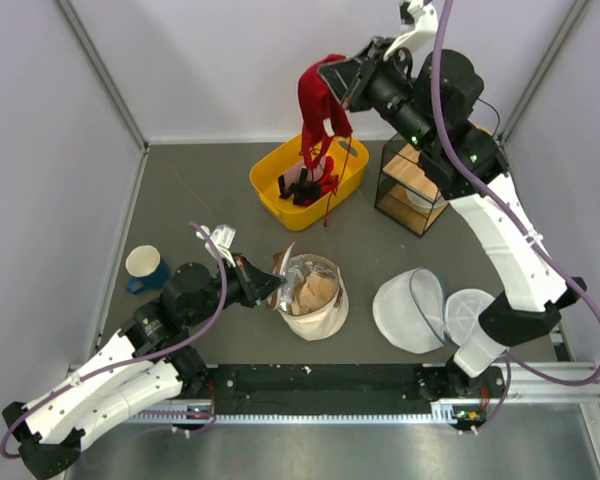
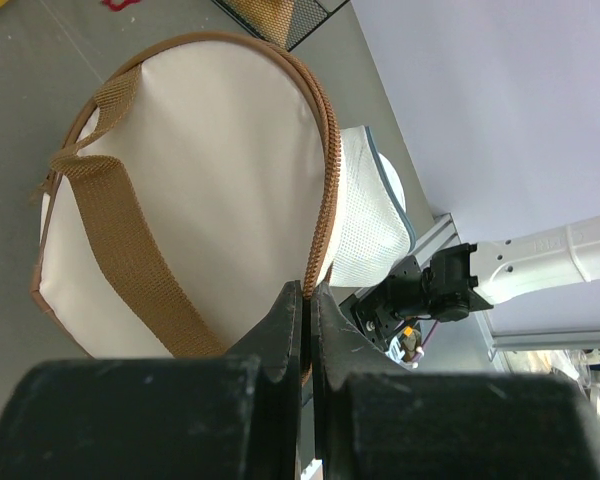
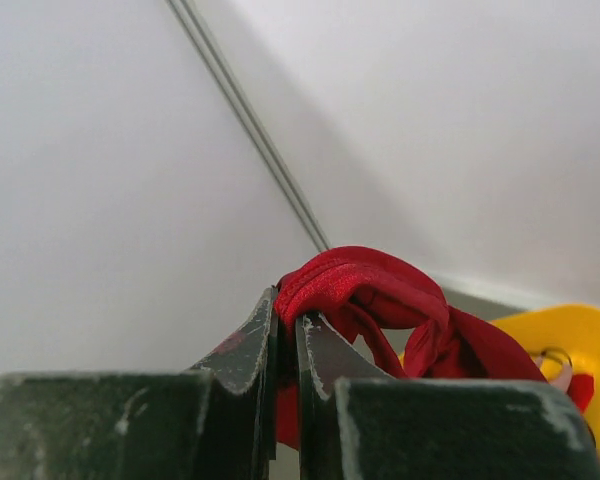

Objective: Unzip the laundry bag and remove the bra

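The cream laundry bag (image 1: 315, 298) stands open at the table's middle, its silvery lining showing. My left gripper (image 1: 270, 285) is shut on the bag's brown zipper band (image 2: 325, 205) at its left rim; the left wrist view shows the cream lid and brown strap (image 2: 115, 235). The red bra (image 1: 320, 105) hangs high over the yellow bin (image 1: 268, 190), its lower end trailing into the bin. My right gripper (image 1: 348, 92) is shut on the bra's top fold (image 3: 355, 280).
A wire-frame box (image 1: 415, 190) with a wooden base stands right of the bin. White mesh pouches (image 1: 410, 310) lie at the right front. A blue-and-white cup (image 1: 145, 267) sits at the left. Dark items lie inside the bin.
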Robot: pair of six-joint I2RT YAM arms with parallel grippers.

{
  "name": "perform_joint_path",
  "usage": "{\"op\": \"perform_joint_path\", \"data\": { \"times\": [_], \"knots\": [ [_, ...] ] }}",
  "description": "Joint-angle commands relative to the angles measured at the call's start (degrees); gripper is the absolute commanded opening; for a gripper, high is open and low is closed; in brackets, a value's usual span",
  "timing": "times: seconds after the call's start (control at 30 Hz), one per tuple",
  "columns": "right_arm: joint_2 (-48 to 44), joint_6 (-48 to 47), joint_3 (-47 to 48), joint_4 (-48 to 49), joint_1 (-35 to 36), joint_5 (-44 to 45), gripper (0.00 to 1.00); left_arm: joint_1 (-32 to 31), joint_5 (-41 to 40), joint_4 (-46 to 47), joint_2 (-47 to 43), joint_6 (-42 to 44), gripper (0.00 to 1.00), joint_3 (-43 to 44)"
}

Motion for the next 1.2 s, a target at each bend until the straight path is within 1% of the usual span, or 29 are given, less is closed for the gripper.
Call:
{"op": "perform_joint_path", "data": {
  "times": [0.0,0.07,0.2,0.37,0.5,0.53,0.77,0.9,1.17],
  "knots": [
    [4.0,-2.3,9.7,4.7,-1.6,-2.1,0.00,0.1,0.3,1.5,-0.4,0.1,0.00,-0.2],
    [5.3,-2.8,11.7,7.5,-2.6,-2.8,0.00,0.1,0.3,1.2,-0.5,0.1,0.00,-0.4],
    [8.5,-1.9,15.0,9.1,-4.6,-3.8,0.00,0.1,0.0,1.1,-0.6,0.2,0.00,-0.4],
    [10.4,-2.7,13.8,14.1,-5.9,-3.8,0.00,0.1,-0.5,0.6,-0.8,0.4,0.00,-0.2],
    [14.0,-2.8,16.2,15.1,-6.8,-3.8,0.00,0.2,-0.8,0.2,-0.2,0.7,0.00,0.2],
    [14.4,-2.3,17.1,15.3,-7.2,-5.3,0.00,0.1,-0.9,0.3,0.0,0.7,0.00,0.3],
    [18.6,0.3,16.8,17.5,-9.2,-7.1,0.00,0.1,-1.1,0.3,0.9,0.3,0.00,0.5],
    [22.7,2.1,22.9,17.9,-10.5,-8.7,0.00,0.1,-1.1,0.2,1.6,0.3,0.00,0.9],
    [18.0,0.8,20.3,21.6,-10.7,-9.4,0.00,0.1,-1.1,0.8,2.3,0.2,0.00,1.2]
  ]
}}
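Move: The bra already hangs from the right gripper. The yellow basket lies about 29 cm ahead of this gripper, 10 cm to its left and some 50 cm below. The wire rack stands roughly 26 cm ahead, 28 cm right and 42 cm below; the laundry bag is about 16 cm back, 7 cm left and 47 cm below. From the left gripper, still on the bag's lid, the basket is about 47 cm ahead, 8 cm right and 18 cm below. Keep the bra pinched in the right gripper and carry it forward about 13 cm, high over the table, towards the yellow basket. Lift some 5 cm on the way out while tipping the fingers up about 10 degrees, then sink back to the starting height as the reach continues, easing to a stop with the fingers still shut. ##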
